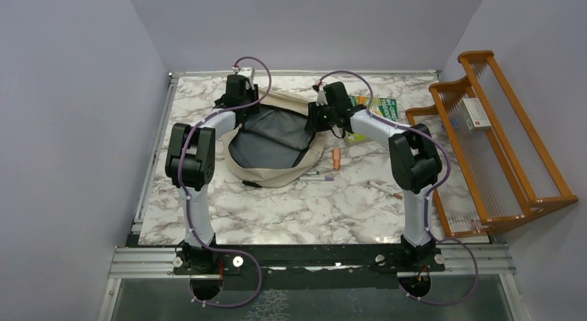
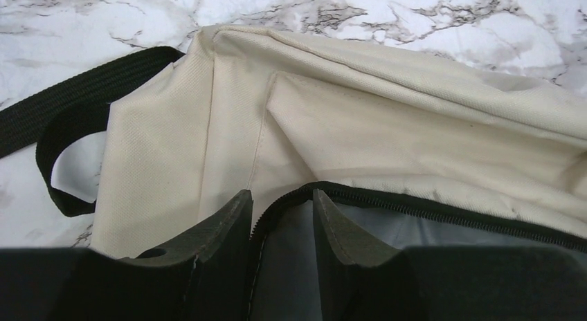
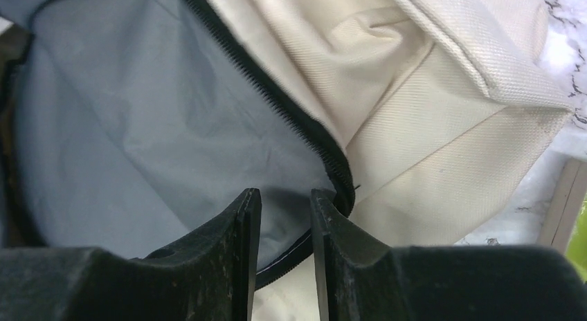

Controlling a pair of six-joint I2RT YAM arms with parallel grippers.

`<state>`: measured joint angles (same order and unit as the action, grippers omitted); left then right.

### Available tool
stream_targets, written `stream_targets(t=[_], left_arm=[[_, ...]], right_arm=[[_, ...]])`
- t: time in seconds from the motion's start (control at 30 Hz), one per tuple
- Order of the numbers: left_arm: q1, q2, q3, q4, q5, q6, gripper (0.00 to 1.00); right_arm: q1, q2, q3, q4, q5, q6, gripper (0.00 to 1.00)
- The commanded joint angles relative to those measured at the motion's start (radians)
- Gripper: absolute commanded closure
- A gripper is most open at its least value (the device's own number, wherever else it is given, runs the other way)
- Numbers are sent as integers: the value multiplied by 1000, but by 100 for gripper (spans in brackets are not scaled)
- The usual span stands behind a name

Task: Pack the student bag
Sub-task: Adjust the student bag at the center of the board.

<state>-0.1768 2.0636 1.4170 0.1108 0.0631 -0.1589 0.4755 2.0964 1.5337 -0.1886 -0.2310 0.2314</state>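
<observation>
The student bag (image 1: 277, 138) lies at the middle back of the table, beige, its mouth wide open and its grey lining showing. My left gripper (image 1: 244, 111) is at the bag's far left rim. In the left wrist view the gripper (image 2: 280, 198) has its jaws a little apart astride the black zipper edge (image 2: 429, 212), one finger outside on the beige fabric (image 2: 360, 127) and one inside. My right gripper (image 1: 320, 120) is at the right rim. In the right wrist view it (image 3: 285, 196) stands the same way, jaws narrowly apart over the zipper edge (image 3: 277, 99) and grey lining (image 3: 138, 127).
A green book (image 1: 379, 108) lies right of the bag. An orange marker (image 1: 336, 158) and pens (image 1: 317, 176) lie at the bag's front right, with another pen (image 1: 385, 190) nearer. A wooden rack (image 1: 498, 148) holding a white box (image 1: 476, 113) stands at the right edge. A black strap (image 2: 62, 106) lies beside the bag.
</observation>
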Motion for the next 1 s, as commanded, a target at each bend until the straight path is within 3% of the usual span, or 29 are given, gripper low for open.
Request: stream_targets(t=[0.0, 0.23, 0.5, 0.8, 0.97], left_arm=[[5, -126, 42, -54, 55, 26, 59], [28, -242, -13, -212, 25, 32, 46], [46, -310, -165, -220, 43, 68, 27], [94, -207, -115, -254, 213, 58, 27], [107, -153, -101, -252, 264, 41, 34]], right_arm=[[-8, -114, -23, 19, -102, -23, 62], [-8, -161, -61, 59, -207, -9, 60], [-8, -91, -30, 56, -200, 10, 59], [-8, -66, -41, 61, -213, 18, 59], [-8, -58, -52, 61, -211, 16, 59]])
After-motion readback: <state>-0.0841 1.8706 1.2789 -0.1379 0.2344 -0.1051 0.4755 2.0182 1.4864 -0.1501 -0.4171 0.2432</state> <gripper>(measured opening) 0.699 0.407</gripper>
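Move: The open bag's left rim, at the zipper bend, lies about 7 cm back and 3 cm left of the left hand and slightly lower. From that hand, the opening's middle is 12 cm back and 4 cm right, the black strap about 3 cm ahead and 10 cm left. The right rim's zipper bend is by the right hand, some 1 cm ahead, 2 cm right and just below; the orange case is 12 cm back and 8 cm right of this hand, and the books 5 cm ahead and 19 cm right. Towards the bag's left rim the left hand makes a hop: up about 9 cm, then back and a little left as it sinks to its old height, fingers spreading wide to straddle the zippered edge and tipping down some 10 degrees. The right hand leaves the right rim, rising 7 cm and drifting slightly back and left, rolls a little, then sinks halfway and hovers, fingers barely parted. ##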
